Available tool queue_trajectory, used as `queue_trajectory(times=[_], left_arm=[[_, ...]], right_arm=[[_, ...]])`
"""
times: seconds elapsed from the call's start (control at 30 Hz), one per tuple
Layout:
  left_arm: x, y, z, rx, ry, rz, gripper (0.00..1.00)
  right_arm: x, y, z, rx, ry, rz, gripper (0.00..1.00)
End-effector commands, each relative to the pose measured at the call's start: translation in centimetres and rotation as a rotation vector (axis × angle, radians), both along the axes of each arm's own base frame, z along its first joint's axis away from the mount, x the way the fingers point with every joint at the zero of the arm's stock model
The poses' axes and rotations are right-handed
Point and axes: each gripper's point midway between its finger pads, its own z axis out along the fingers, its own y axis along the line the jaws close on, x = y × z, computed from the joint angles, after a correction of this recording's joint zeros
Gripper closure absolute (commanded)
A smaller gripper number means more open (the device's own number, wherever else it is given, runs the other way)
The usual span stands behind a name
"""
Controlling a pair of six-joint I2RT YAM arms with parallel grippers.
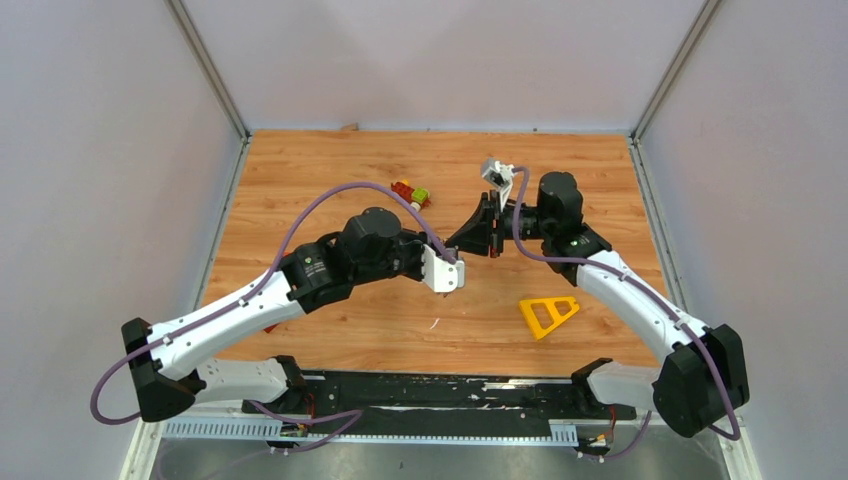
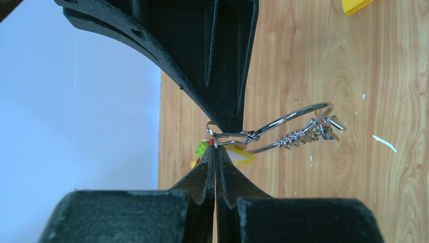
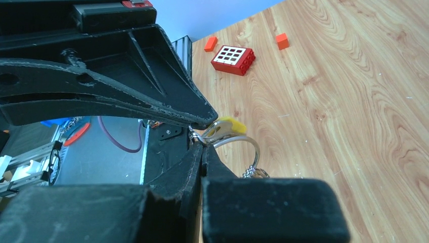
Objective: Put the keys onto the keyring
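Both grippers meet tip to tip above the middle of the table. My left gripper (image 1: 463,243) (image 2: 216,148) is shut on a thin bit of wire at the hooked end of the keyring (image 2: 298,114). My right gripper (image 1: 488,231) (image 3: 202,147) is shut on the same silver keyring (image 3: 249,143), close beside that end. A yellow-tagged key (image 2: 242,155) (image 3: 230,123) lies right against the fingertips. More keys (image 2: 324,130), one with a blue tag, hang bunched on the far side of the loop. In the top view the ring is hidden between the fingers.
A red-green-yellow toy car (image 1: 411,193) sits beyond the left gripper. A yellow plastic triangle (image 1: 547,313) lies near the right arm. A red brick (image 3: 233,59) and small orange pieces (image 3: 210,43) lie on the wood toward the left side of the table.
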Motion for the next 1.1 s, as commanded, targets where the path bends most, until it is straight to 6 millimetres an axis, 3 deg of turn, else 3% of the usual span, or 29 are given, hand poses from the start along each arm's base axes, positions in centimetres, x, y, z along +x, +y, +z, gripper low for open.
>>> queue_trajectory(times=[0.0, 0.67, 0.8, 1.07], left_arm=[[0.2, -0.7, 2.3, -0.051, -0.063, -0.011, 1.0], [1.4, 2.8, -0.8, 0.045, -0.112, 0.076, 1.0], [2.0, 4.3, -4.3, 0.101, 0.037, 0.105, 1.0], [0.9, 6.5, -14.5, 0.233, 0.356, 0.122, 1.0]], right_arm=[[0.8, 0.2, 0.7, -0.002, -0.035, -0.03, 1.0], [1.9, -1.5, 0.1, -0.048, -0.121, -0.105, 1.0], [2.3, -2.9, -0.2, -0.079, -0.153, -0.134, 1.0], [1.7, -5.6, -1.1, -0.169, -0.254, -0.161, 1.0]])
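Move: My left hand holds the yellow-capped key right against my right fingertips, which pinch the keyring. The ring's middle hangs some 3 cm below my left hand, about 1 cm back and 1 cm to the right. From my right hand the key is about 1 cm to the left and 1 cm up. The toy train stands roughly 24 cm ahead of my left hand, 8 cm left and 17 cm below; the yellow triangle is about 20 cm right, 6 cm back and equally low. I part my hands with both grippers kept shut. After barely moving at first, my left hand carries the key down about 9 cm and 6 cm left, a little forward too, gathering speed away from the keyring while its wrist turns some 15 degrees. My right hand eases slightly down and forward, then draws the ring about 5 cm to the right. ##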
